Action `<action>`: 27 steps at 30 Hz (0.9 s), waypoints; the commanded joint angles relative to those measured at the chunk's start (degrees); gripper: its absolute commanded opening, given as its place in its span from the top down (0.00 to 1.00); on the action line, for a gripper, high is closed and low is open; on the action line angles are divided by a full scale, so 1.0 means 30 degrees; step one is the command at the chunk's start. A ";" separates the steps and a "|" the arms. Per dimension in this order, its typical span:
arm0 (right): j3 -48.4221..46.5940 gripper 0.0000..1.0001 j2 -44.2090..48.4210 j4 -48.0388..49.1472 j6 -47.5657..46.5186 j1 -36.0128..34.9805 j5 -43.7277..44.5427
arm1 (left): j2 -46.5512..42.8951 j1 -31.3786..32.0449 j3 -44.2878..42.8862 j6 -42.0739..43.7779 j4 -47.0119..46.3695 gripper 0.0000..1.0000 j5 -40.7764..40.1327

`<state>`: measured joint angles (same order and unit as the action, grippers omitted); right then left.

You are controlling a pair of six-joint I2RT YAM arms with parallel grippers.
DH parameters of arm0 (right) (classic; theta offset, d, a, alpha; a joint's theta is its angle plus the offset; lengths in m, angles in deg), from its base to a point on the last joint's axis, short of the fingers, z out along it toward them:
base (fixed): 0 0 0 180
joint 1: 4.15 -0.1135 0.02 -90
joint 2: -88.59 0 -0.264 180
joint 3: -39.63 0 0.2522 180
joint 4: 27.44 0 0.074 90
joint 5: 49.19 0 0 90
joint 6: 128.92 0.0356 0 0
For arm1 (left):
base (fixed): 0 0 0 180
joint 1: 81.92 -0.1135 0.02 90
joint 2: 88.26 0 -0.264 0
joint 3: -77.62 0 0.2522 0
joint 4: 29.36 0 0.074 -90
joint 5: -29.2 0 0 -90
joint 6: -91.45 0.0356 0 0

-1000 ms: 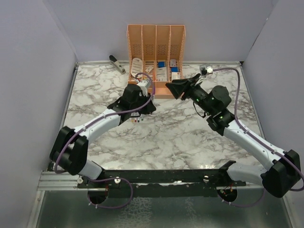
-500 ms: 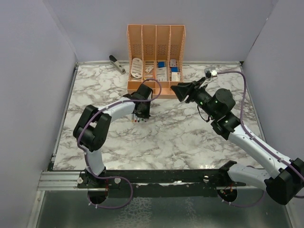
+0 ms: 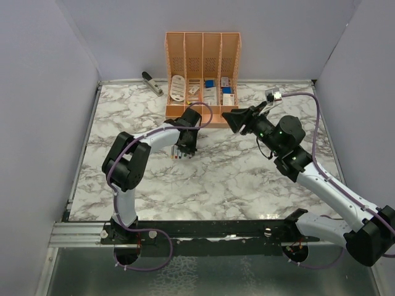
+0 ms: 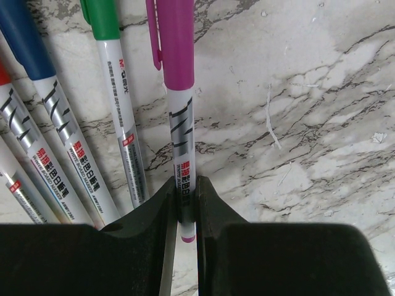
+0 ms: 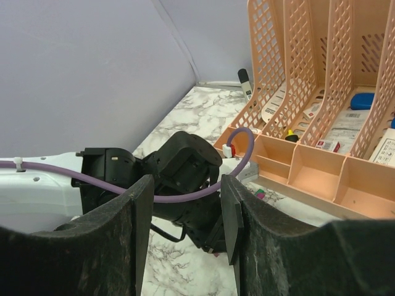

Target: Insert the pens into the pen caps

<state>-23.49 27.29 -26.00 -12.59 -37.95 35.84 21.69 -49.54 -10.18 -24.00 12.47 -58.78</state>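
Note:
In the left wrist view my left gripper (image 4: 185, 200) is shut on the rear end of a whitish pen (image 4: 182, 142) that has a purple cap (image 4: 175, 43) on its far end. To its left, side by side on the marble, lie a pen (image 4: 123, 142) with a green cap (image 4: 99, 18) and one with a blue cap (image 4: 24, 43). More barrels show at the left edge. From above, the left gripper (image 3: 185, 147) sits over the row of pens (image 3: 177, 155). My right gripper (image 3: 235, 120) hovers open in front of the organiser with nothing between its fingers (image 5: 143, 209).
An orange organiser (image 3: 202, 61) with stationery stands at the table's back, its front trays (image 5: 308, 169) close to the right gripper. A whitish marker with a black cap (image 3: 152, 83) lies at the back left. Grey walls enclose the marble table (image 3: 234, 179). The left arm's purple cable (image 5: 185, 196) crosses the right wrist view.
The left arm has folded, its elbow swinging in towards the middle, while its gripper stays at the pens. The right gripper has drawn slightly to the right.

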 commanded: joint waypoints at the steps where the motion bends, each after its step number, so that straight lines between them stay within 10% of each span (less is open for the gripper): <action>1: 0.0350 0.53 0.0521 -0.0057 0.0142 -0.0015 0.0294 | 0.0662 0.0090 -0.0637 0.0287 0.0226 0.86 0.0234; 12: 0.0362 0.53 0.0586 -0.0378 -0.0007 -0.0041 0.0449 | 0.1384 0.0076 -0.1099 0.0134 0.0224 0.77 0.0501; 16: 0.0447 0.53 0.0685 -0.0438 0.0010 -0.0036 0.0484 | 0.1304 0.0075 -0.1059 -0.0015 0.0250 0.47 0.0652; 27: 0.0742 0.53 0.0628 -0.0129 0.0219 -0.0037 0.0391 | 0.0489 0.0076 -0.1064 -0.0055 0.0109 0.46 0.0680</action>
<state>-22.03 28.27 -26.79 -12.22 -37.95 35.86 24.03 -49.50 -13.61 -24.33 11.88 -57.29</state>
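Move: The left hand holds the purple-capped pen near its tail, cap end forward and slightly raised. The bare marble where the pen's middle will lie is about 6 cm ahead of the hand, 2 cm to its right and 2 cm below. At the same depth, the green-capped pen is 7 cm ahead and 2 cm left, the blue-capped one 6 cm ahead and 4 cm left. From the right hand that spot is roughly 9 cm ahead, 14 cm left, 32 cm below. Still pinching the purple-capped pen by its tail end, the left hand slides nearly level, about 1.5 cm forward and as much to the right, away from the green-capped pen. It then opens its fingers from almost shut to about half and lets go of the pen, staying low astride its tail, with barely any rise. ##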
